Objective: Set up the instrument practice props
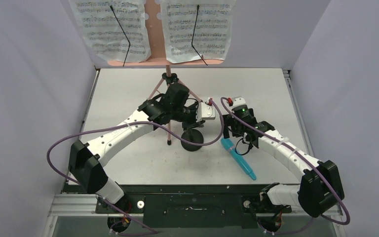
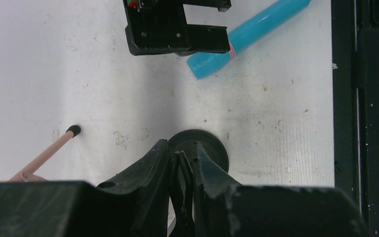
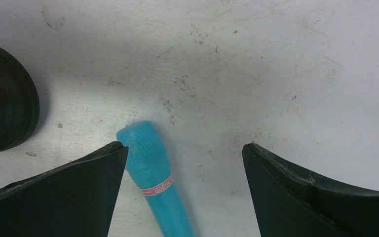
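The pink music stand (image 1: 168,101) stands at the back on its tripod, with two white sheet-music pages (image 1: 112,28) (image 1: 197,27) on its desk. The short black mic stand (image 1: 192,139) stands upright on its round base (image 2: 216,148) in the middle of the table. My left gripper (image 2: 181,149) is shut on the mic stand's upper clip, straight above the base. The teal microphone (image 3: 153,168) lies flat on the table. My right gripper (image 3: 185,147) hangs open over its head end, the left finger (image 3: 79,182) close beside the head. In the top view the microphone (image 1: 238,158) points toward the near right.
One pink tripod leg (image 2: 47,155) ends just left of the mic stand. The right gripper's body (image 2: 172,27) sits close to the right of the left one. Grey walls enclose the table (image 1: 128,98) on three sides, and a black rail (image 1: 192,202) runs along the near edge.
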Controlling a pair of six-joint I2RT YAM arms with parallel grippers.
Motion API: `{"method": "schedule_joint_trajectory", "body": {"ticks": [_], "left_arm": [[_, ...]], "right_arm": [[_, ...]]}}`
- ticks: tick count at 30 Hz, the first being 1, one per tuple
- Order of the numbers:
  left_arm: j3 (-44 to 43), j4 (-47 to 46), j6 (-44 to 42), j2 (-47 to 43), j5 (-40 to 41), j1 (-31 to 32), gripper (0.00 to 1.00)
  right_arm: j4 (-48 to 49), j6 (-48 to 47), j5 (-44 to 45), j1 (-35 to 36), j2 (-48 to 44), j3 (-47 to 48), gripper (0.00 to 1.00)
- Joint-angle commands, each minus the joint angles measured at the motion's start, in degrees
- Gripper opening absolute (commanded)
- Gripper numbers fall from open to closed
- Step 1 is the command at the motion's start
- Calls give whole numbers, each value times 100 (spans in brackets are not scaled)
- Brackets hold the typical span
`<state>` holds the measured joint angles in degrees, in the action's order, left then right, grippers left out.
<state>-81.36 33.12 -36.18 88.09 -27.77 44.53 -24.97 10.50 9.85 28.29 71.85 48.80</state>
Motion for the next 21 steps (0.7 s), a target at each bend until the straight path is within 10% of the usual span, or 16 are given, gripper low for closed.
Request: {"method": "schedule_joint_trajectory", "body": {"ticks": [1,11,21], "left_arm": [[-609,-159,-422,128,-544,11,1],[-680,-563,-280,156,-370,15,59],[759,-3317,1214,-856,-88,27,89]], "right_arm": [[-298,-147,-304,-175,182,291,90],[-552,-314,-598,-256,399,371,90],[-768,-336,-757,-269,-18,210,90]]}}
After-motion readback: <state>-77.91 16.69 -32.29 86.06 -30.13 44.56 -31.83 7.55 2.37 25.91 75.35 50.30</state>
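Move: The left fingers are shut on the clip of the mic stand, whose base lies straight below them, roughly 16 cm down; the nearest music-stand foot is about 13 cm to their left, a centimetre nearer the robot. The right hand hangs open, with the microphone's middle some 11 cm back, 2 cm to its right and 8 cm below. From the left hand, that microphone is about 9 cm back, 23 cm right and 17 cm lower. Ease the held mic stand a centimetre or so to the right, then open the left fingers wide to let go of its clip and lift about 4 cm, drifting slightly farther right and forward while the fingers tilt up towards level. Meanwhile sink the open right gripper about 2.5 cm and draw it back some 2 cm towards the microphone, tipping its fingers about 10 degrees more steeply down. ##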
